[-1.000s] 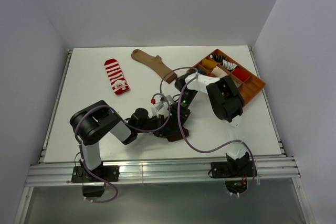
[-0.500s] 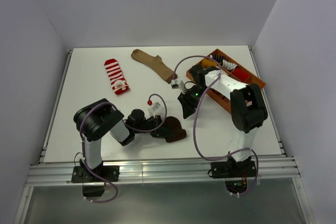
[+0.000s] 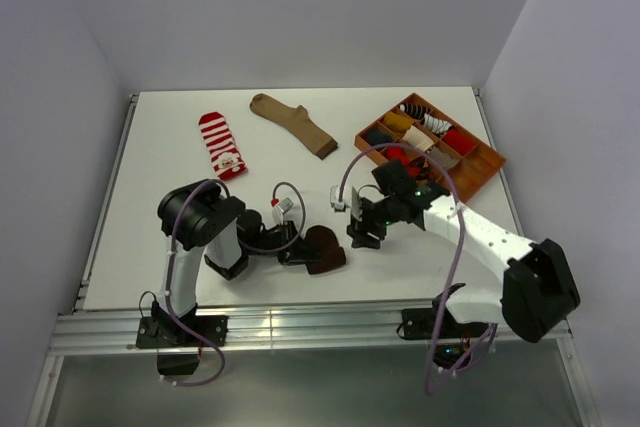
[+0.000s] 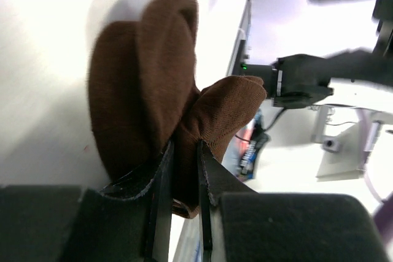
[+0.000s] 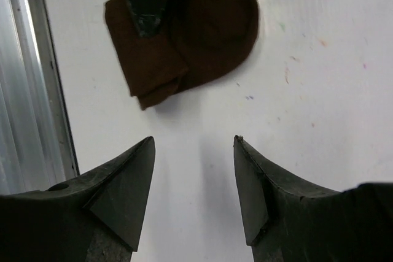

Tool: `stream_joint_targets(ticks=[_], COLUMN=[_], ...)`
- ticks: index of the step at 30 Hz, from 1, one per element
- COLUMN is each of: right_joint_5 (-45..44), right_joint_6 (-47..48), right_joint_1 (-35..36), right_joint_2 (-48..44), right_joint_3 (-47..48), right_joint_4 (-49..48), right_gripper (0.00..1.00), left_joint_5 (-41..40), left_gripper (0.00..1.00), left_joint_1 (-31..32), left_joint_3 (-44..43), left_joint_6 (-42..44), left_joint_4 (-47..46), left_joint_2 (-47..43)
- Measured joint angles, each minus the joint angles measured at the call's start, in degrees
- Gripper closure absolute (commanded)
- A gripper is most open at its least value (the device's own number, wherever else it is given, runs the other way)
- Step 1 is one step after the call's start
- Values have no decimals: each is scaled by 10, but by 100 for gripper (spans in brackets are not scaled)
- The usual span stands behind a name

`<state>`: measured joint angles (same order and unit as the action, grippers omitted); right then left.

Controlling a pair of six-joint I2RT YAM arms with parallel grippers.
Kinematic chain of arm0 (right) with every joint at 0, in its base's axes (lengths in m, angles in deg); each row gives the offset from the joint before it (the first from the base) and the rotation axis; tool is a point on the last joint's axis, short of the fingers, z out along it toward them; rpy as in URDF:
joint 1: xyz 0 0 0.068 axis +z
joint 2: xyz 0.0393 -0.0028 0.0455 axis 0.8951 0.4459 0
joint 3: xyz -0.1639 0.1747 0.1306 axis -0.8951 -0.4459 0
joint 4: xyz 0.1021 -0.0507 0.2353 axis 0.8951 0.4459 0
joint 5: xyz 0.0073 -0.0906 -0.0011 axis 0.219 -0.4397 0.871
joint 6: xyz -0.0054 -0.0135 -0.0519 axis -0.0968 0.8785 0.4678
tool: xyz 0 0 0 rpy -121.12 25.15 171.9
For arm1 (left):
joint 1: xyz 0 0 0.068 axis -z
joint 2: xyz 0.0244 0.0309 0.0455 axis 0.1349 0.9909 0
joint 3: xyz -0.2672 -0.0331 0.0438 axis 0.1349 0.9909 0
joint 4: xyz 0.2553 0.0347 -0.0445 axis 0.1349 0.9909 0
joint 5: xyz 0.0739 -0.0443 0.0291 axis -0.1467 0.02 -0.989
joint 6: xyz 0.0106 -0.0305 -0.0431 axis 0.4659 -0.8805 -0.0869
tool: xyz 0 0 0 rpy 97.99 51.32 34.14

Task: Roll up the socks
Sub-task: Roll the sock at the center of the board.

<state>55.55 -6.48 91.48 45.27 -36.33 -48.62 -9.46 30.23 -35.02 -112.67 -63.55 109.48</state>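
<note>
A dark brown sock (image 3: pixel 324 250), folded into a bunch, lies on the table near the front. My left gripper (image 3: pixel 297 253) is shut on its near edge. In the left wrist view the fingers (image 4: pixel 184 149) pinch a fold of the brown sock (image 4: pixel 144 84). My right gripper (image 3: pixel 357 234) stands open just right of the sock, with nothing between its jaws. In the right wrist view this gripper (image 5: pixel 193 142) faces the brown sock (image 5: pixel 209 29) across bare table. A red-and-white striped sock (image 3: pixel 222 145) and a tan sock (image 3: pixel 293 124) lie flat at the back.
An orange divided tray (image 3: pixel 488 159) at the back right holds several rolled socks. The table's metal front rail (image 5: pixel 24 90) runs close to the brown sock. Purple cables loop over both arms.
My right arm has risen a little, beside the brown sock, and its jaws have widened. The left gripper has kept its hold on the sock.
</note>
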Motion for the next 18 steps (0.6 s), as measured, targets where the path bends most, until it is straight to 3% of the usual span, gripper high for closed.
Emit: stream_joint_targets(ticks=[7,18], right_joint_5=[-68,-209], right_joint_6=[-2,7], right_joint_1=[142,296], right_joint_2=[-87,-79], right_joint_3=[-87,-158], right_joint_4=[-92,-190], right_gripper=[36,37], left_joint_5=[30,36], left_gripper=[100,100], left_joint_1=[-14,-17], left_joint_3=[2,1], left_joint_6=[-58,-58], left_joint_4=[-55,-59], left_joint_2=[37,39])
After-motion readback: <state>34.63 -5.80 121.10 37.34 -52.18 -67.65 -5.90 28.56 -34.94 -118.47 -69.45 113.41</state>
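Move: The brown sock lies bunched in the left gripper's closed fingers, its middle about 3 cm to that hand's right and 1 cm ahead. From the right gripper the sock's middle is some 11 cm to the left, 2 cm back and 8 cm below. The left fingertips are about 14 cm left and 3 cm back. The tan sock lies roughly 26 cm ahead and 17 cm left, the wooden box about 20 cm ahead and 14 cm right. Bring the right gripper back about 7 cm and left about 5 cm towards the brown sock's cuff end, staying level at first and then sinking some 4 cm. Roll it roughly 25 degrees counter-clockwise on the way, fingers kept open and still pointing slantwise down to the left. Keep the left gripper pinching the sock in place, finishing its small turn of about 5 degrees. ##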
